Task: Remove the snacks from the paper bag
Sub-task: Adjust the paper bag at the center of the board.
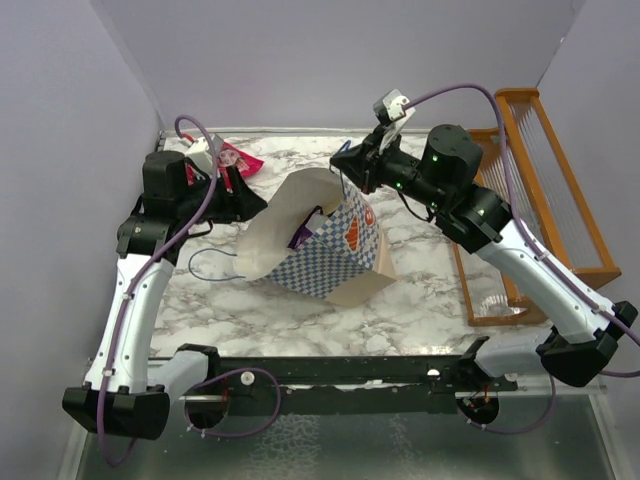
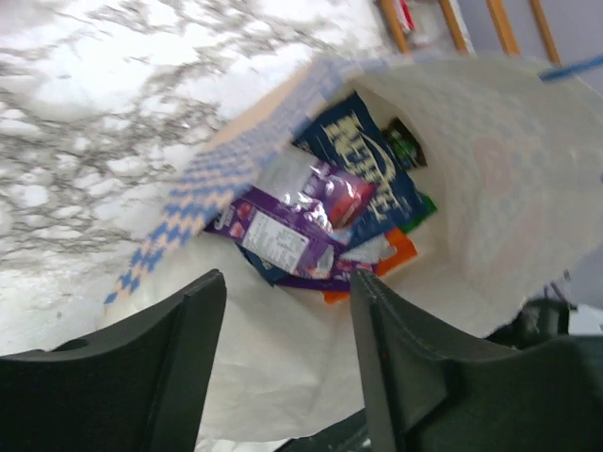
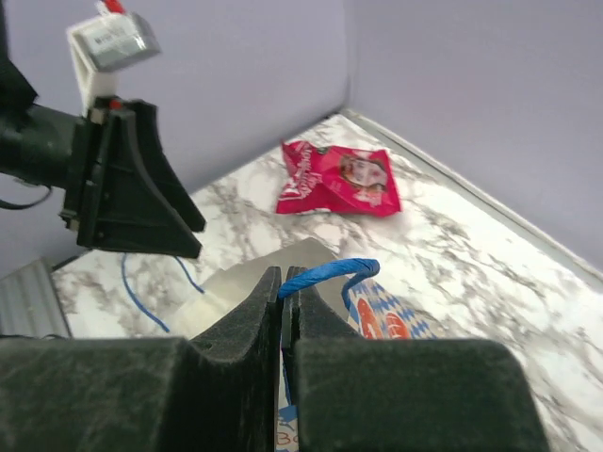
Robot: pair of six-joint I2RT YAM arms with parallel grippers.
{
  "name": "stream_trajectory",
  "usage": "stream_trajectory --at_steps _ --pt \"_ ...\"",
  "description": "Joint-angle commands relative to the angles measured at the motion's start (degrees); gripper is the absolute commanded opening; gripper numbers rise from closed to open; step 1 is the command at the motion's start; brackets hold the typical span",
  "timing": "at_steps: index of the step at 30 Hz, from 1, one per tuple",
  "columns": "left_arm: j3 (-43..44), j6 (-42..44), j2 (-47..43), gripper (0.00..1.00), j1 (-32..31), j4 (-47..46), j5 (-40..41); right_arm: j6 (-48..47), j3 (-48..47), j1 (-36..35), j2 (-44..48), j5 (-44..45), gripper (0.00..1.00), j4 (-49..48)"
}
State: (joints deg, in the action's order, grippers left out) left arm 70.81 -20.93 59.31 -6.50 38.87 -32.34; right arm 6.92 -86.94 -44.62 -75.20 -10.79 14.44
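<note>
The paper bag [image 1: 335, 250] lies tilted at the table's middle, mouth facing left. My right gripper [image 1: 345, 172] is shut on the bag's blue cord handle [image 3: 325, 275] and holds the upper side up; the gripper also shows in the right wrist view [image 3: 285, 282]. My left gripper [image 2: 287, 311] is open and empty just outside the bag's mouth [image 1: 245, 205]. Inside the bag lie a dark blue chips bag [image 2: 367, 179], a purple pack [image 2: 283, 235], an orange pack [image 2: 396, 256] and a bit of green [image 2: 426, 202]. The large pink-red bag [image 1: 237, 160] lies on the table at the back left, also in the right wrist view [image 3: 339, 179].
An orange wooden rack [image 1: 540, 200] stands along the right side of the marble table [image 1: 420, 300]. The bag's other blue cord handle [image 1: 205, 265] trails on the table to the left of the bag. Purple walls close in the back and sides.
</note>
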Motion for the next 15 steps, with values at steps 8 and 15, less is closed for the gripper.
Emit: stream_trajectory --at_steps 8,15 --pt "11.59 -2.07 6.86 0.82 0.11 7.52 20.13 -7.57 -10.01 1.41 -1.52 11.06 0.02 8.06" --pt "13.98 -8.08 10.48 0.81 0.41 10.09 18.04 -6.69 -10.49 1.99 -0.17 8.77 0.02 10.36"
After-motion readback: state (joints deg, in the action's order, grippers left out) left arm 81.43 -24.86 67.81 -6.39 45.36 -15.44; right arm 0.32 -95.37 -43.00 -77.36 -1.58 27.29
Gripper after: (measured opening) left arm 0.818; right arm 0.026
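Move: The right hand holds the paper bag's blue handle. The bag's middle is about 5 cm back from that hand, 4 cm left and 25 cm down. From the left hand the bag's middle lies some 16 cm right, 3 cm back and 14 cm down; its purple snack pack is about 11 cm right, 2 cm ahead and 20 cm down. The loose handle loop hangs roughly 8 cm left of the left hand and 8 cm back, 12 cm lower. Right hand keeps the blue handle, drawing it 5 cm right and forward; left opens wider, withdrawing forward-left 6 cm. ##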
